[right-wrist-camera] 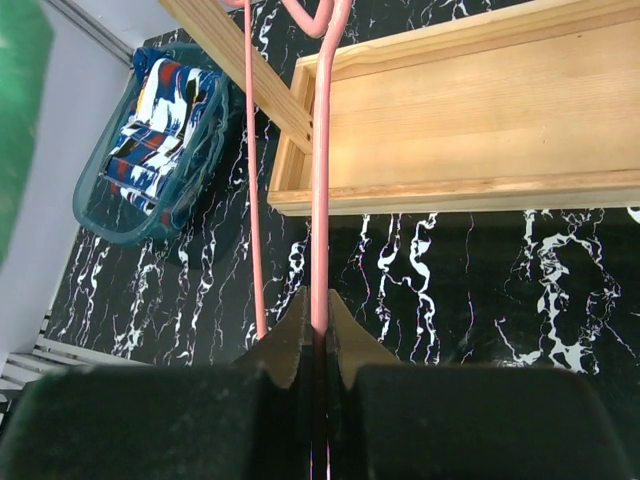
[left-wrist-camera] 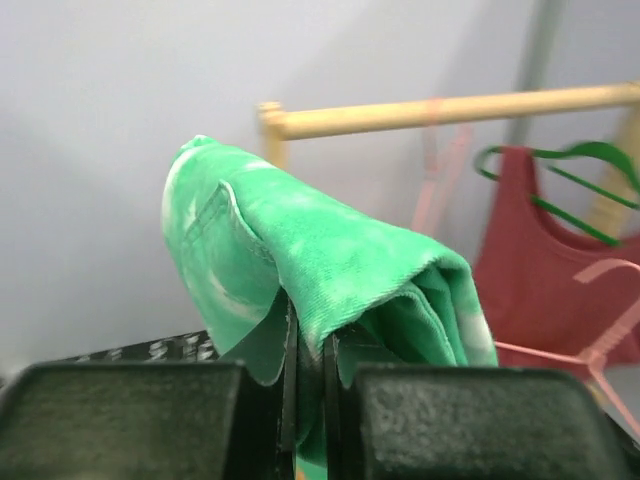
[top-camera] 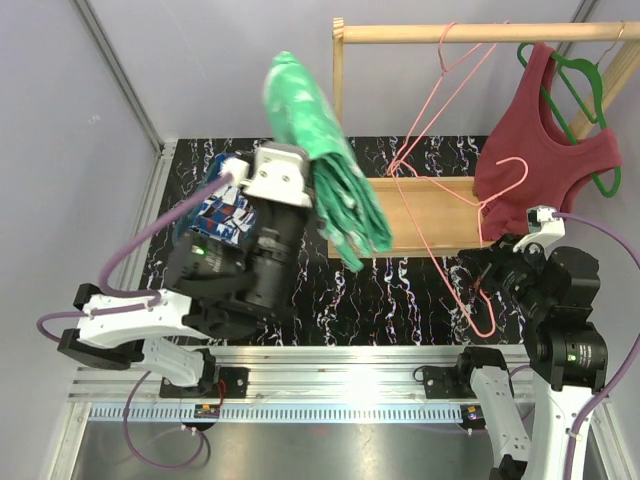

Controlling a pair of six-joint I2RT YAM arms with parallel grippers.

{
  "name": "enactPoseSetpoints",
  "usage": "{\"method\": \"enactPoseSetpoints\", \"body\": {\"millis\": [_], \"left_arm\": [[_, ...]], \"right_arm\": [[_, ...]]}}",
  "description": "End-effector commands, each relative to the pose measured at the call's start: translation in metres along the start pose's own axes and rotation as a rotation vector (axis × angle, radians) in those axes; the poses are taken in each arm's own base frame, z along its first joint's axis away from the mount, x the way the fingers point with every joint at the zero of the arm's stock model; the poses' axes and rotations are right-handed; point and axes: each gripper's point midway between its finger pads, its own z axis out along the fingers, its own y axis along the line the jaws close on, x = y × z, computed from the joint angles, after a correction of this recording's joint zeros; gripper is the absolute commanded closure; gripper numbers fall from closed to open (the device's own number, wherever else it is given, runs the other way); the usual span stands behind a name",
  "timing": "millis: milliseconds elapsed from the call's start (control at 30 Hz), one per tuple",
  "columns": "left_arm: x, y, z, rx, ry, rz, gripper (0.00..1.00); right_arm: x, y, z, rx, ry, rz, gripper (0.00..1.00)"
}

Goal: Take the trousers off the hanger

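Note:
The green trousers [top-camera: 320, 150], mottled with white, hang bunched in the air in front of the wooden rack, with my left gripper [top-camera: 303, 178] shut on a fold of them. In the left wrist view the green cloth [left-wrist-camera: 330, 250] is pinched between the jaws of that gripper [left-wrist-camera: 310, 340]. My right gripper [top-camera: 492, 252] is shut on the wire of a pink hanger [top-camera: 450, 270], which is off the rail and carries no cloth. The right wrist view shows that wire [right-wrist-camera: 320, 200] running up from the closed gripper [right-wrist-camera: 320, 312]. The blue printed trousers [top-camera: 225, 215] [right-wrist-camera: 160, 110] lie folded in a teal basket [right-wrist-camera: 200, 180] at the left.
The wooden rack has a top rail [top-camera: 480, 33] and a base tray [top-camera: 430, 215] [right-wrist-camera: 480, 110]. A dark red tank top [top-camera: 535, 150] hangs from the rail on a green hanger [top-camera: 585, 80]. Another pink hanger [top-camera: 440, 90] hangs there. Grey walls close in the left side and the back.

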Motion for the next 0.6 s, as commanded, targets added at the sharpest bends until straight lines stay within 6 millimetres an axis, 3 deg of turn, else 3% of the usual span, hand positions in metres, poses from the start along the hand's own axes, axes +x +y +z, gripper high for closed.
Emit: {"method": "enactPoseSetpoints", "body": {"millis": [0,100,133,200,233,300,333,367,400,467,500,567], "left_arm": [[-0.026,0.094,-0.003,-0.206,-0.019,-0.101,1.0],[-0.006,0.121,0.002,-0.261,0.004,-0.049,1.0],[0.003,0.146,0.004,-0.31,0.023,-0.047,1.0],[0.009,0.163,0.01,-0.3,0.008,-0.042,1.0],[0.019,0.187,0.009,-0.341,0.022,-0.051,1.0],[0.026,0.19,0.016,-0.277,0.015,-0.016,1.0],[0.036,0.205,0.017,-0.31,0.037,0.014,1.0],[0.041,0.202,0.022,-0.271,0.039,0.038,1.0],[0.055,0.215,0.027,-0.314,0.064,0.08,1.0],[0.076,0.221,0.038,-0.309,0.113,0.128,1.0],[0.09,0.24,0.04,-0.365,0.142,0.152,1.0],[0.103,0.255,0.043,-0.394,0.161,0.175,1.0]], "right_arm": [[-0.019,0.004,-0.005,-0.003,-0.079,-0.057,1.0],[-0.024,0.004,-0.008,0.01,-0.095,-0.066,1.0],[-0.025,0.003,-0.009,0.016,-0.1,-0.066,1.0],[-0.028,0.003,-0.012,0.029,-0.115,-0.069,1.0],[-0.03,0.003,-0.013,0.031,-0.124,-0.069,1.0],[-0.033,0.006,-0.019,0.027,-0.146,-0.078,1.0],[-0.033,0.008,-0.021,0.021,-0.154,-0.082,1.0],[-0.035,0.011,-0.025,0.012,-0.162,-0.087,1.0],[-0.034,0.014,-0.03,0.004,-0.17,-0.091,1.0],[-0.039,0.021,-0.039,-0.009,-0.192,-0.106,1.0],[-0.038,0.023,-0.044,-0.009,-0.198,-0.11,1.0],[-0.041,0.021,-0.053,0.018,-0.225,-0.122,1.0]]}}
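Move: The left hand holds the green trousers; the teal basket they go to lies about 26 cm ahead, 21 cm to its left and 52 cm below, while the rack's left post stands some 27 cm ahead and 6 cm to its right. From the right hand, which keeps hold of a bare pink hanger, the beam's hook spot is roughly 28 cm ahead, 10 cm left and 15 cm up, and the red top about 25 cm ahead and 13 cm right. The left arm swings the pinched green trousers quickly away from the rack towards the teal basket, about 25 cm left and some 11 cm forward, sinking about 6 cm, mostly late, while the hand turns some 30 degrees counter-clockwise and its fingers stay shut. The right hand keeps its grip on the bare pink hanger, almost still at first, then lifts it a few centimetres and draws slightly back, its fingers tipping up a little. ##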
